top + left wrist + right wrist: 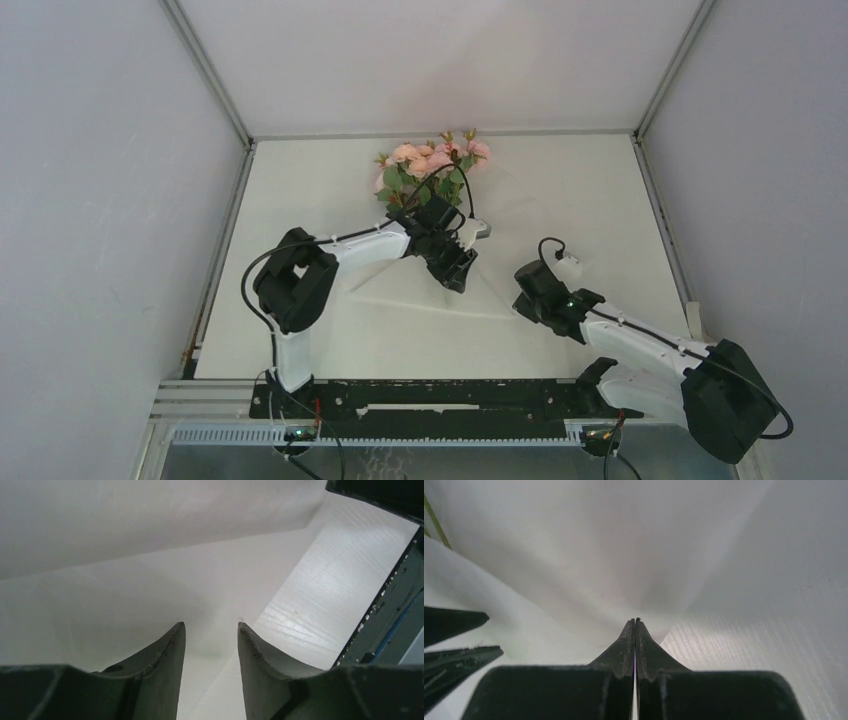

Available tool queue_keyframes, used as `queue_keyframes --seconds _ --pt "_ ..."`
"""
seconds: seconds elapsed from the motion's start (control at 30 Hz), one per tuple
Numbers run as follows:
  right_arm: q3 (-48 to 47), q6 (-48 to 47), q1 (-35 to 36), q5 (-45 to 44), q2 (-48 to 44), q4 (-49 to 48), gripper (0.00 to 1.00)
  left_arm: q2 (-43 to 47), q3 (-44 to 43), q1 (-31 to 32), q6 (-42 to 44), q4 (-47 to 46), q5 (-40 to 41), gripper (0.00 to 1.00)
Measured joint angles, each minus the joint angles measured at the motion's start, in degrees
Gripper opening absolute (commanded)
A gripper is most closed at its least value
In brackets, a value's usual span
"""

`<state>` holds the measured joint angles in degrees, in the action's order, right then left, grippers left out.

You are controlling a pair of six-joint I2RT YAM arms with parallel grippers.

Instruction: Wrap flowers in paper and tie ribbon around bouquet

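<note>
The flowers, pale pink roses with green leaves, lie at the back middle of the table, and their stems run under my left arm. The paper is a thin white sheet spread below them. My left gripper hovers over the sheet, open, with nothing between its fingers; the paper lies beneath. My right gripper is shut just over the paper, with nothing between its fingertips. A green stem shows at the upper left. The ribbon is out of view.
Grey walls close in the white table on the left, right and back. The black rail that carries both arm bases runs along the near edge. In the right wrist view, the left gripper's fingers show at the left edge.
</note>
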<state>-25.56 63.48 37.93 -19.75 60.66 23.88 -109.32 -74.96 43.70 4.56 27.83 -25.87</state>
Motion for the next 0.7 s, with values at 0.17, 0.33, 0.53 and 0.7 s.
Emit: queue_keyframes --seconds 0.17,0.33,0.53,0.7 --pt "-1.2 -5.6 1.5 -2.0 -0.9 0.6 0.00 -4.2 -3.2 -0.5 -0.1 0.0 0.7 0.48" --pt "-4.4 -6.6 1.9 -2.6 -1.8 3.2 0.24 -6.2 -4.2 -0.8 -0.3 0.2 2.3 0.48" --pt "-4.2 -9.0 -8.3 1.6 -3.9 5.4 0.51 -6.4 -4.4 -0.8 -0.7 0.2 3.2 0.48" --pt "-3.9 -11.7 -19.3 7.9 -1.0 3.0 0.59 -6.5 -4.5 -0.8 -1.0 0.2 3.2 0.48"
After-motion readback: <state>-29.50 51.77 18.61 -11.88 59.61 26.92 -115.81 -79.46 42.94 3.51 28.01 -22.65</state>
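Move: Just under the left hand, about 1 cm ahead and 4 cm down, the stem ends show faintly through the folded-over paper; the flower heads lie some 23 cm ahead and 4 cm left. The right hand's shut tips are at the paper's right edge, by the end of the near fold; the next stretch of that edge is roughly 3 cm ahead, 4 cm right and 2 cm below, and the stem ends about 14 cm left and 2 cm ahead. Letting go of the paper's edge, the right hand first lifts about 3 cm, then swings right, some 5 cm in all, and 3 cm forward along that edge while its fingers spread to just over half open, sinking slightly at the end. The left hand, fingers still half open, slides forward 2 cm and down 2.5 cm onto the folded flap over the stem ends, and holds there. ##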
